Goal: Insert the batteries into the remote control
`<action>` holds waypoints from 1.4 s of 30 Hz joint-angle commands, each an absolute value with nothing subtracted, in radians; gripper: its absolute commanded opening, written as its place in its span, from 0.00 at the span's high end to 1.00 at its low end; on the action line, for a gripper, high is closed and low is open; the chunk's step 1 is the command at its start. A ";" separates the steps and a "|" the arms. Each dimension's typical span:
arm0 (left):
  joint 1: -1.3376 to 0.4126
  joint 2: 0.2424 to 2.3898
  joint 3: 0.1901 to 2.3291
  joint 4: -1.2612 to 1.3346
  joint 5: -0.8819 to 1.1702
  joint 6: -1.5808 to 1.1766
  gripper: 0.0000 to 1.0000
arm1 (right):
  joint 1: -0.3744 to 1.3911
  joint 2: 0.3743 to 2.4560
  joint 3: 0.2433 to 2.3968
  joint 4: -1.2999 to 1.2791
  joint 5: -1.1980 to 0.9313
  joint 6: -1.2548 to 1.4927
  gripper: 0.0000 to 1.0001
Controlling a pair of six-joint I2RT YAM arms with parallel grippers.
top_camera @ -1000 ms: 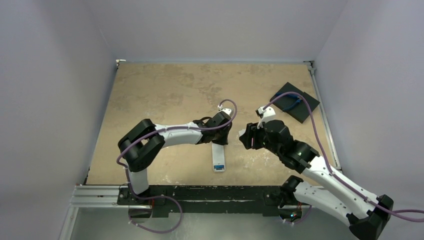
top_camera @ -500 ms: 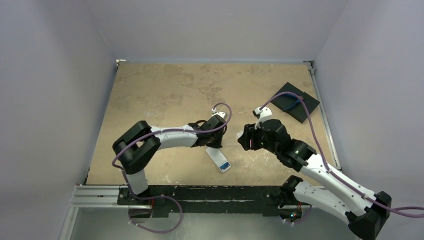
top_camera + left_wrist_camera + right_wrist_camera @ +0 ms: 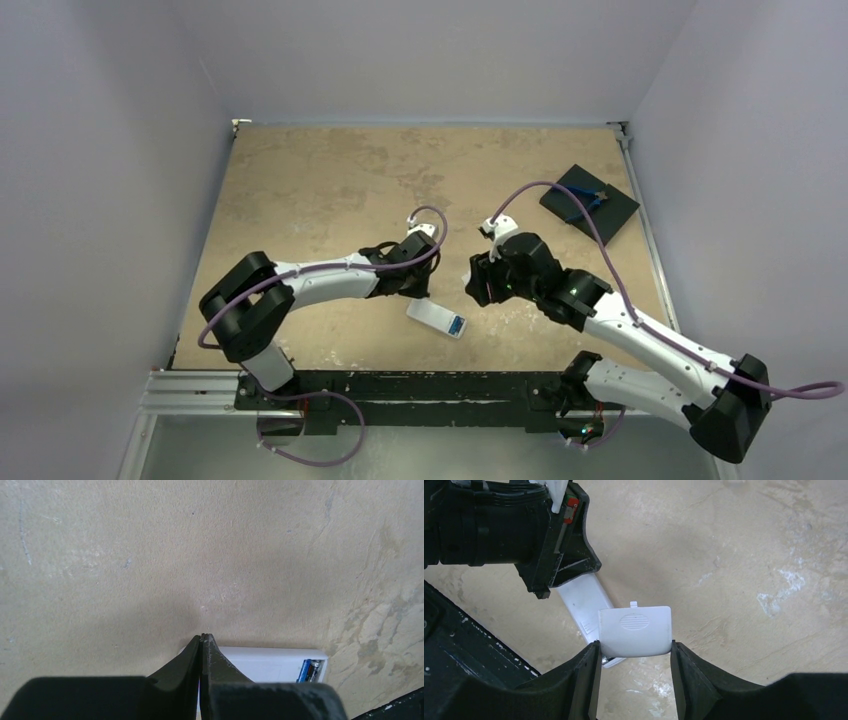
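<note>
The white remote control (image 3: pixel 437 319) lies back up on the table, slanted, its battery bay at the right end. Both batteries (image 3: pixel 310 671), one blue and one dark, sit in that open bay. My left gripper (image 3: pixel 202 637) is shut with nothing between its fingers, and its tip rests at the remote control (image 3: pixel 270 662) by its long edge. My right gripper (image 3: pixel 634 643) is shut on a white battery cover (image 3: pixel 636 630) with a ribbed oval, held well above the table, off to the back right of the remote control (image 3: pixel 584 600). From the top view, the right gripper (image 3: pixel 472 285) hovers right of the left gripper (image 3: pixel 415 295).
A black square pad (image 3: pixel 607 224) lies at the table's far right, with blue-handled pliers (image 3: pixel 588 203) on it. The black mounting rail (image 3: pixel 400 385) runs along the near edge, close in front of the remote. Walls close in on three sides.
The left gripper swung left and turned the remote from lengthwise to slanted across. The right gripper, still holding the cover, moved left toward the remote.
</note>
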State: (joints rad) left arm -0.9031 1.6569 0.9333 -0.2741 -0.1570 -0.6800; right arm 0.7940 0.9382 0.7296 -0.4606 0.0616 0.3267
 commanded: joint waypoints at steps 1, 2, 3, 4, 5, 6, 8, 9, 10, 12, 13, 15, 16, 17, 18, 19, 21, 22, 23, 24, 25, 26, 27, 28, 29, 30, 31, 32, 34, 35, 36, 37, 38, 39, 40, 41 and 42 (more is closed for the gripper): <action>-0.896 1.563 0.930 -0.304 -0.200 -0.684 1.00 | 0.801 0.961 0.836 -0.475 0.029 0.213 0.78; -0.896 1.541 0.929 -0.314 -0.208 -0.685 1.00 | 0.801 0.971 0.853 -0.488 0.024 0.188 0.78; -0.896 1.526 0.929 -0.323 -0.214 -0.688 1.00 | 0.801 0.982 0.875 -0.506 0.023 0.163 0.78; -0.897 1.511 0.927 -0.335 -0.220 -0.689 1.00 | 0.801 0.994 0.893 -0.527 0.025 0.137 0.78; -0.896 1.496 0.926 -0.344 -0.225 -0.691 1.00 | 0.801 1.008 0.912 -0.544 0.028 0.116 0.78; -0.897 1.481 0.923 -0.351 -0.229 -0.693 1.00 | 0.801 1.018 0.929 -0.558 0.028 0.091 0.78; -0.897 1.450 0.916 -0.364 -0.238 -0.695 0.97 | 0.802 1.036 0.956 -0.585 0.010 0.040 0.78; -0.897 1.437 0.913 -0.370 -0.242 -0.696 0.94 | 0.801 1.046 0.968 -0.601 0.003 0.012 0.78; -0.896 1.423 0.911 -0.379 -0.250 -0.697 0.91 | 0.801 1.053 0.978 -0.616 0.003 -0.009 0.78; -0.896 1.395 0.903 -0.394 -0.264 -0.699 0.85 | 0.801 1.068 1.000 -0.643 0.010 -0.047 0.78; -0.897 1.380 0.899 -0.400 -0.270 -0.701 0.82 | 0.801 1.074 1.010 -0.654 0.008 -0.062 0.78; -0.897 1.352 0.892 -0.414 -0.284 -0.708 0.72 | 0.801 1.081 1.024 -0.681 0.002 -0.090 0.77; -0.897 1.338 0.886 -0.422 -0.293 -0.713 0.69 | 0.801 1.083 1.031 -0.695 0.002 -0.106 0.77; -0.897 1.324 0.882 -0.429 -0.300 -0.717 0.65 | 0.801 1.086 1.036 -0.708 0.002 -0.119 0.77; -0.897 1.310 0.874 -0.437 -0.305 -0.721 0.63 | 0.801 1.087 1.039 -0.717 0.002 -0.126 0.77; -0.897 1.294 0.866 -0.443 -0.310 -0.726 0.60 | 0.801 1.090 1.042 -0.726 -0.009 -0.136 0.77; -0.897 1.263 0.847 -0.449 -0.314 -0.737 0.57 | 0.803 1.097 1.045 -0.742 -0.024 -0.145 0.77; -0.896 1.246 0.838 -0.453 -0.314 -0.743 0.55 | 0.807 1.100 1.043 -0.745 -0.023 -0.147 0.77; -0.897 1.230 0.829 -0.455 -0.313 -0.749 0.54 | 0.813 1.106 1.041 -0.745 -0.024 -0.148 0.77; -0.896 1.208 0.819 -0.459 -0.314 -0.753 0.51 | 0.823 1.116 1.043 -0.748 -0.031 -0.150 0.77; -0.897 1.193 0.814 -0.467 -0.314 -0.756 0.50 | 0.831 1.126 1.044 -0.751 -0.037 -0.152 0.77; -0.897 1.181 0.811 -0.478 -0.315 -0.758 0.48 | 0.841 1.140 1.046 -0.757 -0.037 -0.153 0.77; -0.897 1.168 0.810 -0.489 -0.315 -0.761 0.45 | 0.850 1.152 1.048 -0.762 -0.034 -0.155 0.77; -0.897 1.156 0.809 -0.499 -0.316 -0.763 0.44 | 0.858 1.166 1.052 -0.767 -0.030 -0.156 0.77; -0.897 1.145 0.807 -0.506 -0.317 -0.764 0.43 | 0.863 1.180 1.054 -0.771 -0.021 -0.158 0.77; -0.897 1.132 0.805 -0.513 -0.320 -0.765 0.37 | 0.868 1.193 1.056 -0.775 -0.014 -0.157 0.77; -0.897 1.120 0.805 -0.520 -0.323 -0.766 0.35 | 0.873 1.205 1.058 -0.778 -0.010 -0.159 0.77; -0.896 1.108 0.804 -0.528 -0.327 -0.767 0.33 | 0.879 1.215 1.060 -0.779 -0.010 -0.159 0.77; -0.896 1.086 0.804 -0.546 -0.338 -0.767 0.31 | 0.890 1.235 1.060 -0.780 -0.016 -0.164 0.77; -0.896 1.073 0.805 -0.556 -0.343 -0.767 0.31 | 0.897 1.245 1.062 -0.784 -0.021 -0.165 0.77; -0.897 1.060 0.807 -0.566 -0.348 -0.767 0.30 | 0.903 1.257 1.064 -0.788 -0.027 -0.168 0.77; -0.897 1.047 0.810 -0.577 -0.352 -0.767 0.30 | 0.909 1.271 1.068 -0.792 -0.030 -0.170 0.77; -0.896 1.032 0.813 -0.588 -0.360 -0.765 0.29 | 0.914 1.285 1.072 -0.798 -0.031 -0.170 0.77; -0.897 1.017 0.819 -0.600 -0.366 -0.763 0.29 | 0.919 1.301 1.077 -0.805 -0.029 -0.172 0.77; -0.896 1.001 0.825 -0.613 -0.373 -0.761 0.29 | 0.923 1.317 1.081 -0.811 -0.027 -0.172 0.77; -0.897 0.984 0.832 -0.625 -0.378 -0.759 0.29 | 0.927 1.339 1.087 -0.816 -0.025 -0.172 0.77; -0.897 0.967 0.839 -0.638 -0.383 -0.756 0.29 | 0.932 1.353 1.089 -0.820 -0.023 -0.172 0.77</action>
State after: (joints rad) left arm -0.9031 1.0313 0.8066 -0.5819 -0.3370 -0.7498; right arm 0.9131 1.3083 1.0370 -0.7937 -0.0177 -0.1513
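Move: The remote lies face down, its middle some 4 cm back and 3 cm right of the shut left fingers and about 2 cm below them; its open battery bay, with both batteries in, is at its right-hand end, roughly 5 cm back and 7 cm right of those fingers. From the right hand, which holds the battery cover, the bay lies about 1 cm back, 3 cm left and 13 cm down, the remote's middle level and 8 cm left. Towards the remote's battery bay the right hand brings the cover, still pinched: it first rises some 3.5 cm, then sinks about 6 cm while edging back and left, rolling its left side down and turning about 30 degrees counter-clockwise. The left hand clears the remote, rising about 11 cm and swinging left and a little back, its shut fingers opening wide. ##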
